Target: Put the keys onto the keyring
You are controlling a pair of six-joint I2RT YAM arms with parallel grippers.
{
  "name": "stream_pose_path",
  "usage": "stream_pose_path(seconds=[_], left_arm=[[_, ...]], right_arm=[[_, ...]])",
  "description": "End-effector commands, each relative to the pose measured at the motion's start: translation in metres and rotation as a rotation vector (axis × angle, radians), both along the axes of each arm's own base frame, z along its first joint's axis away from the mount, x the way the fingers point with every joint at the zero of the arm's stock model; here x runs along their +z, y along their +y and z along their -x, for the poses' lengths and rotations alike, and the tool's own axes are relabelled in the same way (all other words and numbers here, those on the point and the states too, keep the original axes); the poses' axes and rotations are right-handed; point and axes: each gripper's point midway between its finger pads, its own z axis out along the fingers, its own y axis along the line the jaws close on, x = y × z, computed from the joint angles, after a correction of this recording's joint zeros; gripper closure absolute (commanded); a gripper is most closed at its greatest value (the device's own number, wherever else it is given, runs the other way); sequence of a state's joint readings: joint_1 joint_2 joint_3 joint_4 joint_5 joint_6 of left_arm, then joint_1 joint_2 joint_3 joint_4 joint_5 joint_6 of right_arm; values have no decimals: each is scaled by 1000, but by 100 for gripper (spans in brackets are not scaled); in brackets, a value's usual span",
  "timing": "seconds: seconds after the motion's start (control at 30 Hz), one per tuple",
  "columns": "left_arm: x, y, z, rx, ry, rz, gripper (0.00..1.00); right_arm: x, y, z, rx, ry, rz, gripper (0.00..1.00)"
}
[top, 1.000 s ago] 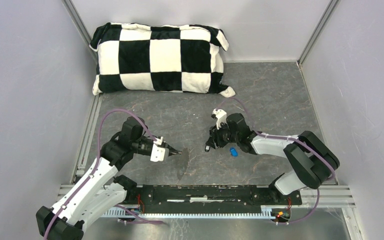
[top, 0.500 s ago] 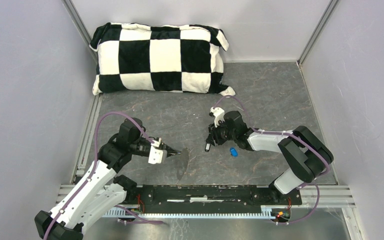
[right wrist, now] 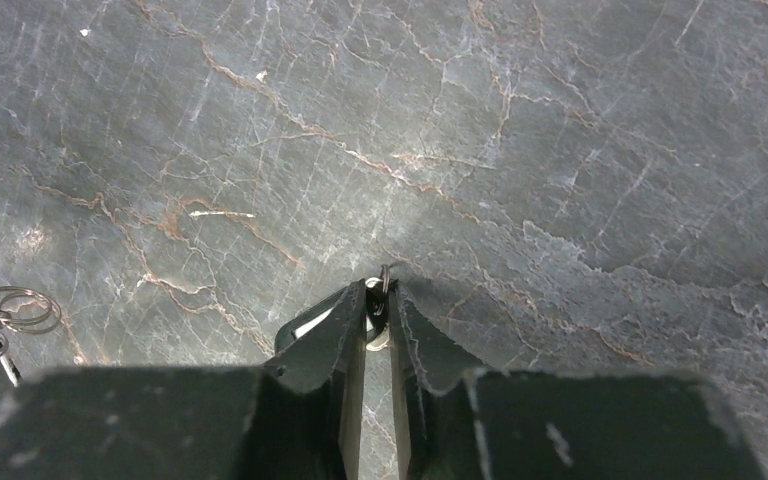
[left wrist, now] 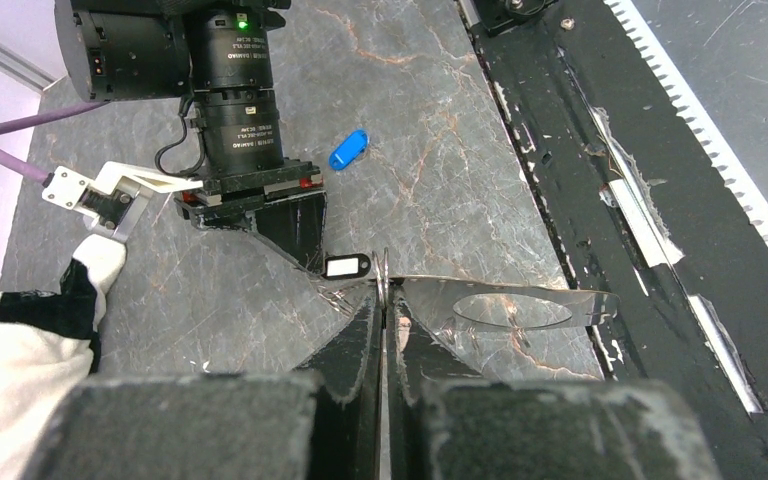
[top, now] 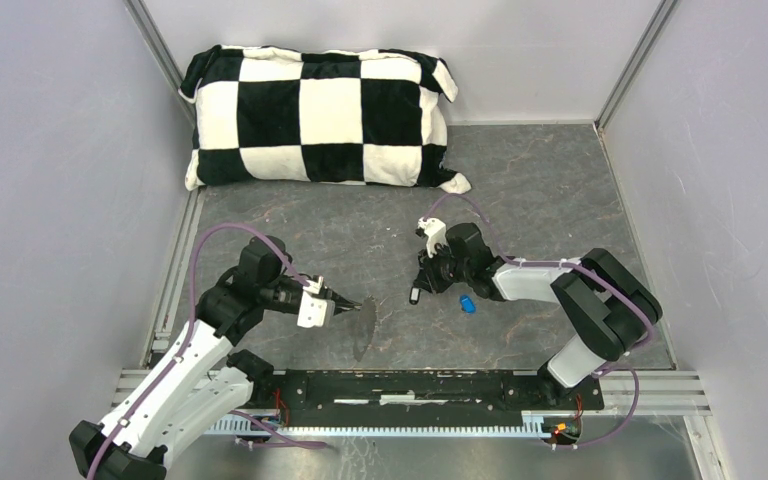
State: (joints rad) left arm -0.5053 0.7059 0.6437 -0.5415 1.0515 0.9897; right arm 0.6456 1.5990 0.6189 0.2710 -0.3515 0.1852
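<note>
My left gripper (left wrist: 384,296) is shut on the keyring (left wrist: 384,272), a thin wire loop seen edge-on at its tips and held above the table. The right wrist view shows the same keyring (right wrist: 18,309) as loops at the far left. The black key with the pale centre (left wrist: 348,265) lies on the table just beyond it. My right gripper (right wrist: 380,292) points down and is shut on that black key (right wrist: 303,324) at its ring end. The blue key (top: 468,304) lies loose on the table to the right of the right gripper (top: 418,288). My left gripper (top: 352,303) is a short way left of the black key (top: 415,295).
A black-and-white checkered pillow (top: 320,118) lies against the back wall. A black rail (top: 410,385) runs along the near edge between the arm bases. Grey walls close in both sides.
The right gripper's jaws have narrowed onto the black key, and its arm has shifted slightly left. The left arm, the keyring and the blue key have stayed put.
</note>
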Motion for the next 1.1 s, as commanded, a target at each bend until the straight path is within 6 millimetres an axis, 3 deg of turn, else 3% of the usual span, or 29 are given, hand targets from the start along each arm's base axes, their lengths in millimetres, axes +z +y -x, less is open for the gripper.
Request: stream_pose_path(seconds=[0.0, 0.2, 0.27, 0.4, 0.53, 0.63, 0.87, 1.07], left_arm=[[11, -1, -3, 3, -21, 17, 98], [8, 0, -2, 2, -9, -1, 98], [8, 0, -2, 3, -5, -2, 98], [8, 0, 0, 3, 29, -1, 98], [7, -1, 5, -4, 82, 5, 98], [8, -2, 10, -17, 116, 13, 98], [25, -8, 18, -46, 201, 72, 98], [39, -12, 23, -89, 255, 107, 98]], right_arm=[[10, 12, -9, 33, -20, -38, 83], [11, 15, -7, 52, -15, -46, 99], [18, 17, -7, 64, -30, -62, 100], [56, 24, -2, 134, -134, -152, 100], [105, 24, 19, 233, -360, -238, 100], [132, 21, 39, 305, -522, -246, 99], [180, 30, 85, 504, -754, -214, 100], [223, 45, 113, 635, -804, -290, 100]])
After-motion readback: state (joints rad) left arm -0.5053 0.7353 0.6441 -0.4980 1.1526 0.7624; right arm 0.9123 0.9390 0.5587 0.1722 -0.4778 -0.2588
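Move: The black key tag lies on the table right at the right hand's partly open fingers, its middle some 2 cm to the left, 1 cm back and 1 cm below. The blue key tag is about 9 cm to the right, 3 cm back and 1 cm lower; the metal plate hangs roughly 18 cm back, 11 cm left and 16 cm above. From the left hand, the black tag is about 11 cm ahead, 10 cm right and 19 cm down. The right fingers shut on the small ring of the black tag, then the hand sweeps some 17 cm up and about 10 cm back with a slight drift left, towards the metal plate, its downward-slanting fingers swinging counter-clockwise and up until they point nearly level to the left. The left hand keeps its pinch on the plate, drawing it back a little and rolling it some 15 degrees about its fingers. ##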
